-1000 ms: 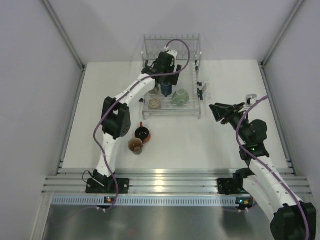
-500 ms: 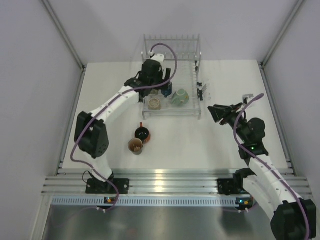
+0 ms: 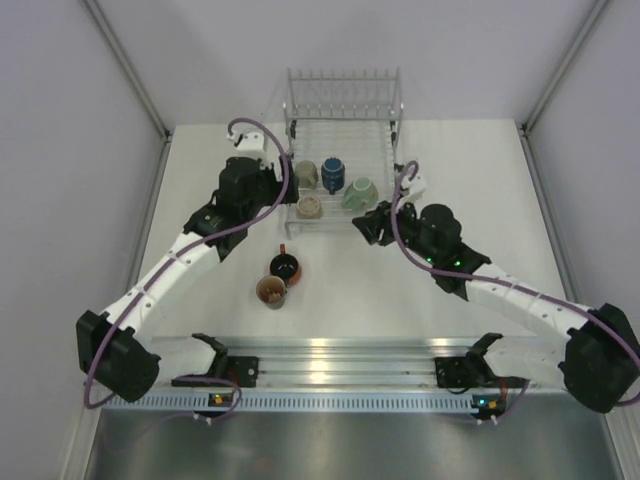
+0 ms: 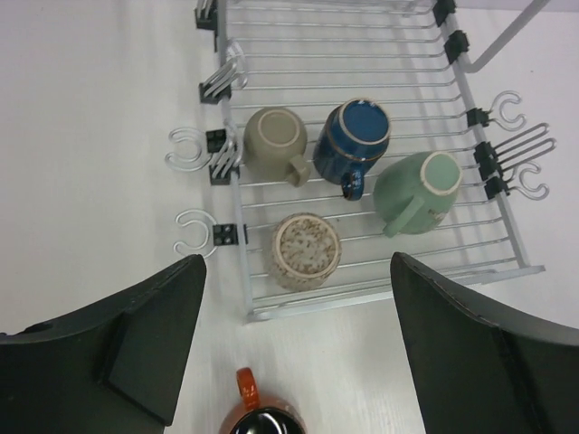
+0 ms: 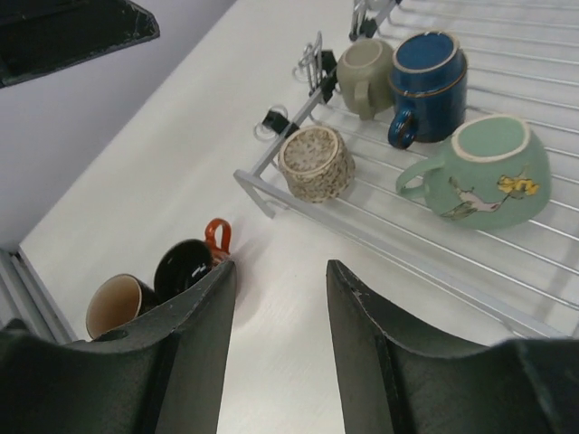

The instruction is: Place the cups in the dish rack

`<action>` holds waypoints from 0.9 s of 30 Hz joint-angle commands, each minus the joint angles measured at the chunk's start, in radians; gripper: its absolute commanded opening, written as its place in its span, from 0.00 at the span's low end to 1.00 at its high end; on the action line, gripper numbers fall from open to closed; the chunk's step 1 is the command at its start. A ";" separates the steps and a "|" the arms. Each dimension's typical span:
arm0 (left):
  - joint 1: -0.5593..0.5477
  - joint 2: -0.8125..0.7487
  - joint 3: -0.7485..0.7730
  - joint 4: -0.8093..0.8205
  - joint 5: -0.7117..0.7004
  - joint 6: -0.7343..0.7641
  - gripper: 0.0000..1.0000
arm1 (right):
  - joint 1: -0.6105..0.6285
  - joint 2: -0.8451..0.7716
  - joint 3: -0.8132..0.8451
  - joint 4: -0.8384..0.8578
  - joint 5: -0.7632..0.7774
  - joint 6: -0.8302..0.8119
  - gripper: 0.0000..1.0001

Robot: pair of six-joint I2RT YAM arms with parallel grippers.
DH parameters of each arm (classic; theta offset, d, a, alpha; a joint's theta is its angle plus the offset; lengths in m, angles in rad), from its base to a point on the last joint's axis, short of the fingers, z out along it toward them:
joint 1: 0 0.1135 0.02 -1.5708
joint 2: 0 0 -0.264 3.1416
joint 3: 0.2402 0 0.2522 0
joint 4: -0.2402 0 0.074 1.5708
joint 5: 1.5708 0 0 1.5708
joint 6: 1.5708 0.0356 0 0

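Note:
The dish rack stands at the back of the table and holds several cups: a beige one, a dark blue one, a mint-green one and a speckled beige one. In front of the rack, on the table, stand an orange-brown cup with a black inside and a brown cup with a cream inside. My left gripper hovers open by the rack's left front, empty. My right gripper is open and empty at the rack's front right. The left wrist view shows the rack and orange-brown cup.
Small wire clips hang on the rack's left rim, and more hang on its right rim. Metal rails run along the near table edge. Grey walls close in the table at both sides and the back.
My left arm has pulled back out of the rack to the left, leaving the dark blue cup inside. My right arm has swung in from the right to the rack's front corner.

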 commanded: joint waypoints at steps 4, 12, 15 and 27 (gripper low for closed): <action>0.144 -0.163 -0.158 0.007 0.061 -0.099 0.89 | 0.197 0.231 0.210 -0.092 0.122 -0.066 0.45; 0.324 -0.266 -0.254 -0.027 0.137 -0.134 0.90 | 0.335 0.512 0.457 -0.205 0.109 -0.080 0.44; 0.368 -0.281 -0.268 -0.032 0.174 -0.133 0.90 | 0.358 0.581 0.500 -0.237 0.122 -0.079 0.44; 0.436 -0.307 -0.288 -0.029 0.272 -0.143 0.90 | 0.377 0.749 0.589 -0.302 0.123 -0.077 0.43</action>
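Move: The orange cup lies about 21 cm left of the right hand, some 4 cm back and 17 cm below; the brown cup sits about 4 cm farther left and 7 cm nearer the robot than the orange cup. On the rack, the speckled cup is roughly 13 cm left and 10 cm ahead of this hand, 13 cm below. From the left hand, the orange cup is about 10 cm back, 3 cm left and 23 cm below. No touch yet: the right hand heads for the orange cup, sweeping some 16 cm left in front of the rack while sinking, then dropping almost straight down, about 13 cm in all. It tips fingers-down and swings counter-clockwise, its gap kept about half open. The empty left hand clears out about 13 cm left, away from the rack, still wide open. ##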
